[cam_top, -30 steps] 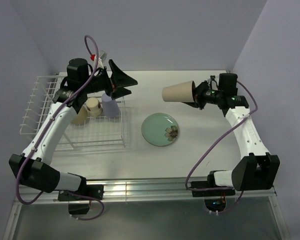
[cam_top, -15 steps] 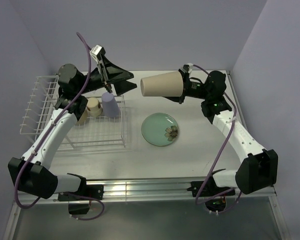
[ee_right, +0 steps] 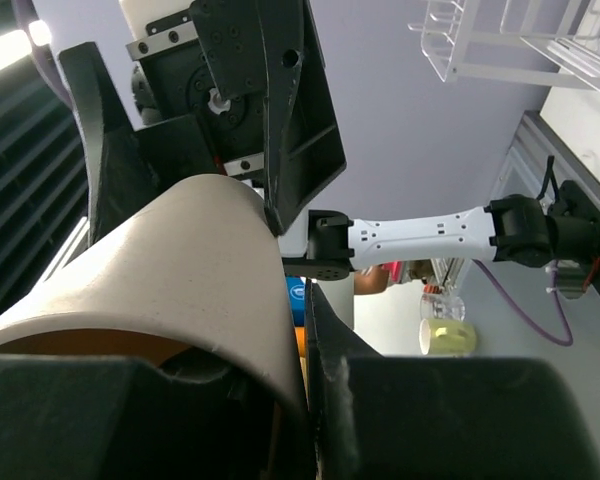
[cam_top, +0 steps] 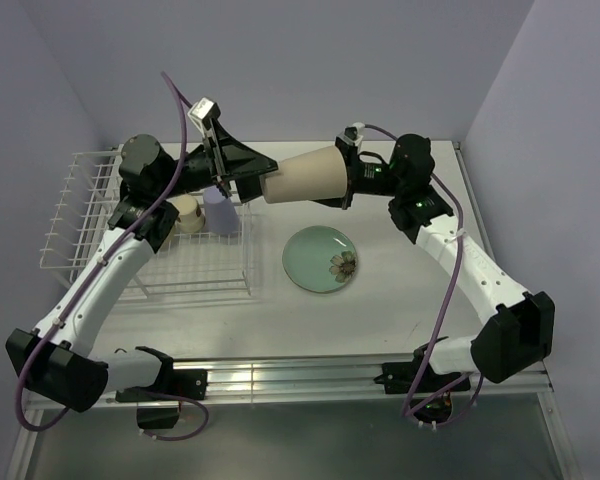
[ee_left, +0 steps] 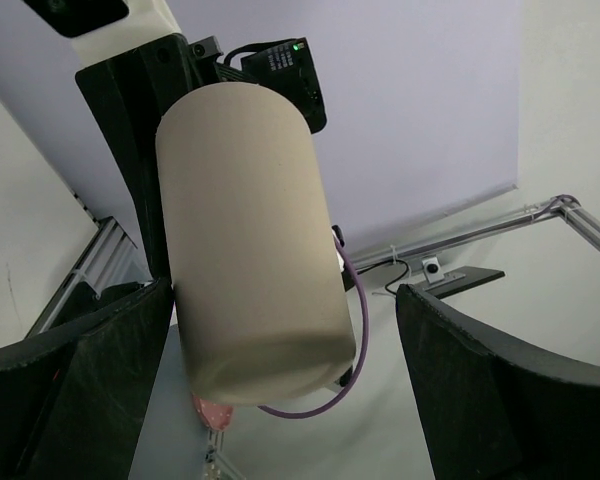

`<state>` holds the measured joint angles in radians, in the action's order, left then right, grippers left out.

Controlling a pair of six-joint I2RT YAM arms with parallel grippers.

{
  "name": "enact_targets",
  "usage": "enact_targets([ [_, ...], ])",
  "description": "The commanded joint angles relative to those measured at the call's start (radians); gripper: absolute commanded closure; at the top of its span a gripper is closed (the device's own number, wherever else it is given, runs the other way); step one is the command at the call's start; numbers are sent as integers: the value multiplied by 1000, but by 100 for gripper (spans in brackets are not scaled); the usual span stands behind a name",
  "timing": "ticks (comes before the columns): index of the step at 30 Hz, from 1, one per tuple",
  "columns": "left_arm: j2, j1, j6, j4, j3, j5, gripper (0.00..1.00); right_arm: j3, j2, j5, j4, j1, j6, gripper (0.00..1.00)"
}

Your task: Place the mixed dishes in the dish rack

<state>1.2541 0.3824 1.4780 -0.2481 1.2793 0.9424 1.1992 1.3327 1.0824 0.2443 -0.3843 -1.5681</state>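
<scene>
My right gripper (cam_top: 348, 180) is shut on the rim of the beige tumbler (cam_top: 302, 178) and holds it on its side in the air, base toward the left. In the right wrist view one finger is inside the tumbler (ee_right: 150, 290) and one outside. My left gripper (cam_top: 245, 172) is open, raised above the rack's right end. The tumbler's base (ee_left: 245, 240) lies between its spread fingers (ee_left: 510, 390). The lavender cup (cam_top: 220, 212) and a cream bowl (cam_top: 185, 213) sit in the white wire dish rack (cam_top: 80, 230). The pale green flower plate (cam_top: 321, 258) lies on the table. The steel cup is hidden.
The rack fills the left part of the table, with its tines along the far left side. The plate lies just right of the rack's right wall. Both arms' purple cables (cam_top: 180, 95) loop above the arms. The rack also shows in the right wrist view (ee_right: 520, 40).
My right arm has carried the tumbler left, from the table's right side to the left gripper. My left gripper has stayed raised and turned a little toward it, still open.
</scene>
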Motion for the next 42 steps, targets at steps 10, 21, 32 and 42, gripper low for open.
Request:
enact_targets([
  [10,-65,61,-93,90,5,-60,3,108,17,-119,-235,-56,206,100],
  [21,-96,79,-15,-49,-84,-30,100,83,2,-134,-250,-61,238,88],
  [32,-196,-184,-280,369,8,25,100,36,-79,-167,-577,96,512,0],
  [42,-28,-352,-932,1443,466,-462,100,79,-116,-461,-1140,303,930,2],
])
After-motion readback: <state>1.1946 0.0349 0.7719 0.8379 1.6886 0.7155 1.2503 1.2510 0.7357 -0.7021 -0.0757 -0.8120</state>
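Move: The left hand is open around the base end of the beige cup, whose middle is some 6 cm to its right and about 1 cm below. The right hand pinches the lower rim wall, with the cup's middle about 2 cm to its left and 4 cm above. From the left hand, the green plate is roughly 5 cm ahead, 10 cm right and 42 cm below; the purple cup in the rack is about 12 cm ahead, 14 cm left and 34 cm below. Sinking some 3 cm, the left hand closes its fingers around the beige cup's base while the right hand still holds the rim wall. The right then opens wide and backs off right and down about 12 cm each way, drifting forward. Keeping its grip, the left swings the cup left some 13 cm and a little forward, turning counter-clockwise and tipping its fingers down, about 30 degrees each. ##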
